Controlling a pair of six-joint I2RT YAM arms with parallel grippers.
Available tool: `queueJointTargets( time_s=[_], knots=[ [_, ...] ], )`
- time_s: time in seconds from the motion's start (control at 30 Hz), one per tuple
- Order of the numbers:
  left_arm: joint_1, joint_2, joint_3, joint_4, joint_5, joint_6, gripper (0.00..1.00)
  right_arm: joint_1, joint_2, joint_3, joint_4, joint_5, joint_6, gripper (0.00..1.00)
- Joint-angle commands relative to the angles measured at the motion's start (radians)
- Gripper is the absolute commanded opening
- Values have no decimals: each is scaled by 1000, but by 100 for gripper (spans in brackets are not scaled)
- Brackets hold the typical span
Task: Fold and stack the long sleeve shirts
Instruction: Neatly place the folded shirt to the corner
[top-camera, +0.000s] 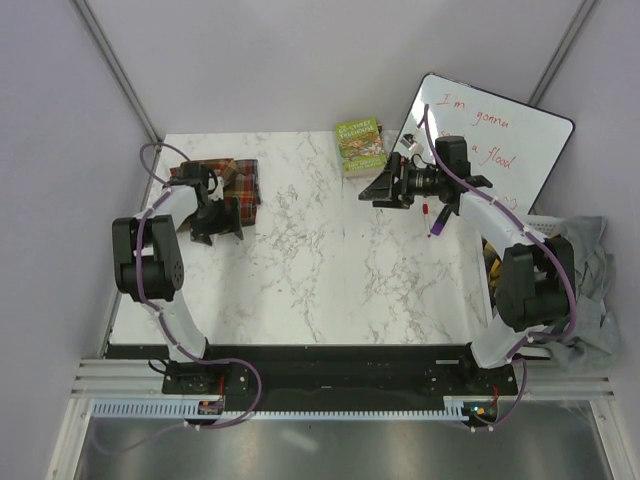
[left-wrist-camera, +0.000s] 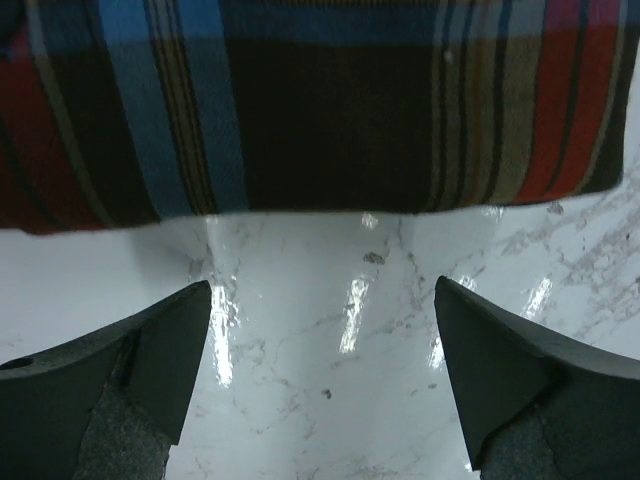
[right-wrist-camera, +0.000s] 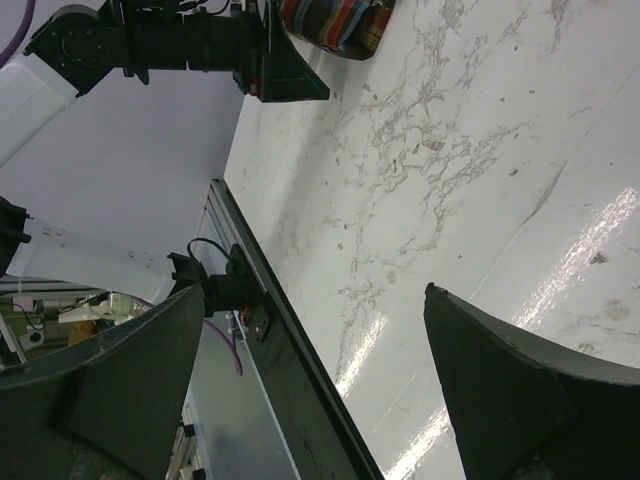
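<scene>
A folded plaid long sleeve shirt (top-camera: 232, 182) in red, brown and blue checks lies at the table's back left. In the left wrist view its near folded edge (left-wrist-camera: 320, 110) fills the top, flat on the marble. My left gripper (top-camera: 217, 237) hovers just in front of that edge, open, with only bare table between its fingers (left-wrist-camera: 150, 350). My right gripper (top-camera: 377, 190) hangs open and empty over the back middle of the table, turned sideways toward the left. Its wrist view shows the plaid shirt (right-wrist-camera: 335, 22) far off, beside the left arm (right-wrist-camera: 180, 45).
A green book (top-camera: 359, 146) lies at the back centre. A whiteboard (top-camera: 500, 135) with red writing leans at the back right, with a marker (top-camera: 431, 222) below it. Crumpled grey cloth (top-camera: 592, 275) sits by a white basket (top-camera: 540, 222) off the right edge.
</scene>
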Motion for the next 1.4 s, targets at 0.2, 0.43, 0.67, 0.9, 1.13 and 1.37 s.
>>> queueJointTargets(
  time_s=[0.2,0.43,0.67,0.9,1.13,1.37],
  knots=[
    [24,224,284,85,-109,4,99,-33,4,13,-5,-36,-20,98],
    [60,326,432,84,-60,50,99,-48,32,12,-6,-39,-35,98],
    [66,413,574,82,-20,33,99,-48,53,20,-8,-36,-45,98],
    [73,380,631,66,-5,124,99,-49,36,46,-22,-25,-55,98],
    [8,14,544,-54,162,170,99,-50,-54,220,-320,223,-402,98],
    [-201,-292,425,-142,187,194,99,-68,-233,132,-385,485,-540,98]
  ],
)
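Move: The folded shirt's middle lies about 14 cm ahead of the low, open left hand and 1 cm to its left, 1 cm lower; its near edge is just beyond the fingertips. The table's far-left corner is roughly 37 cm ahead and 16 cm left of that hand, the book stack some 31 cm ahead and 40 cm right. From the right hand, the shirt is about 13 cm ahead, 41 cm left and 20 cm below. Left hand sweeps some 16 cm forward into the shirt, then lifts about 20 cm rightward; right hand drifts right. ##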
